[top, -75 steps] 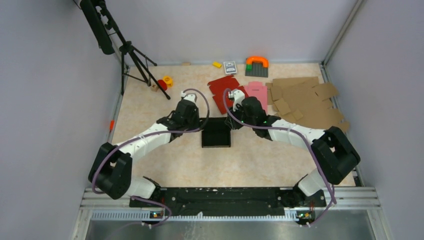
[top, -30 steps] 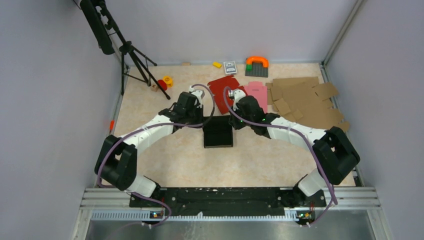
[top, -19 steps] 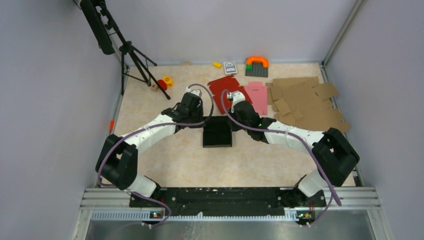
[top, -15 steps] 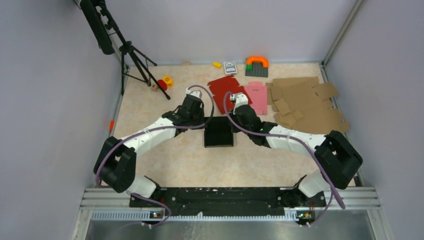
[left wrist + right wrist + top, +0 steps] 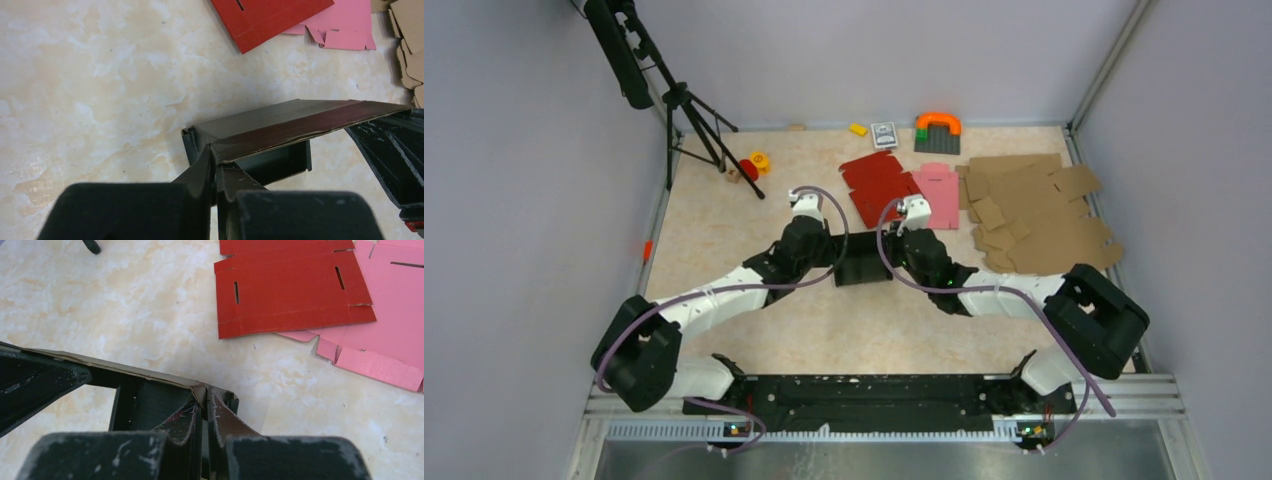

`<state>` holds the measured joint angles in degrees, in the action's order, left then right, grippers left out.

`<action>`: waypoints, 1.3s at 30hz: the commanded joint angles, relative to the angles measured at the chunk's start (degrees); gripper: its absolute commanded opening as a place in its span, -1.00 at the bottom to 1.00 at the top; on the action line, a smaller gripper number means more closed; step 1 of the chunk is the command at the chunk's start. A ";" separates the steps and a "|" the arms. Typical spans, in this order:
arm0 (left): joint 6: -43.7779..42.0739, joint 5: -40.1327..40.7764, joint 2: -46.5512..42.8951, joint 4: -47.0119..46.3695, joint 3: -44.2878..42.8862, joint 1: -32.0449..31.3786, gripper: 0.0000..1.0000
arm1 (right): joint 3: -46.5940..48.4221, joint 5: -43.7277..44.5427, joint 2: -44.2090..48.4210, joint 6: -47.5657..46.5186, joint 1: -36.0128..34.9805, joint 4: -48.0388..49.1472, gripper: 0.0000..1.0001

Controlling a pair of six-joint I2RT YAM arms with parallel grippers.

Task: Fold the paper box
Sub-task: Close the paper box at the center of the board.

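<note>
The black paper box (image 5: 861, 268) lies mid-table between my two arms, partly formed with raised side walls. My left gripper (image 5: 827, 262) is shut on the left corner of its far flap (image 5: 280, 125), which it holds up over the box body. At the flap's right corner my right gripper (image 5: 892, 262) is shut on the same flap (image 5: 120, 371). In the left wrist view the pinch (image 5: 215, 159) sits at the flap's corner fold; in the right wrist view the pinch (image 5: 204, 399) does too. The box floor under the flap is mostly hidden.
A red cardboard blank (image 5: 876, 183) and a pink blank (image 5: 938, 192) lie just beyond the box. Brown cardboard pieces (image 5: 1039, 210) pile at the right. A tripod (image 5: 686, 110), small toys (image 5: 754, 164) and an orange-topped block (image 5: 937, 130) stand at the back.
Both grippers have turned a little, bringing the far flap over the box. The left gripper has closed on the flap; the box now looks shorter from above.
</note>
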<state>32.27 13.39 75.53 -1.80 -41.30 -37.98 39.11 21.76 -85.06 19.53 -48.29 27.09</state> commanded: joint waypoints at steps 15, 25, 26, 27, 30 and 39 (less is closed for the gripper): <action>4.15 12.47 -1.86 -15.85 11.40 -6.35 -1.00 | -8.17 17.37 -3.88 2.69 -7.92 17.39 -1.00; 6.97 14.07 -3.33 -14.37 14.72 -9.81 -1.00 | -10.65 20.56 -2.55 5.10 -10.25 15.13 -1.00; 7.01 14.10 -3.63 -14.34 15.16 -9.98 -1.00 | -10.56 20.80 -2.37 5.73 -10.38 13.76 -1.00; 6.96 14.20 -3.83 -14.36 15.59 -10.23 -1.00 | -10.59 20.79 -2.11 6.48 -10.35 12.37 -1.00; 6.96 14.65 -4.59 -14.88 17.15 -10.98 -1.00 | -11.19 20.19 -1.49 8.90 -10.37 9.31 -1.00; 5.97 17.44 -5.64 -18.09 21.42 -14.65 -1.00 | -14.11 20.21 -1.27 9.30 -11.03 11.48 -1.00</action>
<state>37.36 28.25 71.07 -20.21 -22.72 -51.77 26.59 38.65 -87.33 27.62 -59.33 40.80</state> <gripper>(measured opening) 0.005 0.010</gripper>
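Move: Each hand already pinches a front corner of the paper box's raised black lid. From the left hand, the box tray's middle lies about 4 cm back, 6 cm right and 7 cm below; from the right hand, it is 4 cm back, 5 cm left and 8 cm below. The flat red sheet lies some 18 cm ahead and 11 cm right of the left hand; the pink sheet about 17 cm ahead and 12 cm right of the right hand. Still pinching the lid's front corners, both shut grippers swing the lid over the tray together: first a dip of about 2 cm, then back towards the bases, and down again at the end, some 5 cm back and 4 cm down in all. The left fingers tip up slightly while the right hand turns clockwise by under 10 degrees. ##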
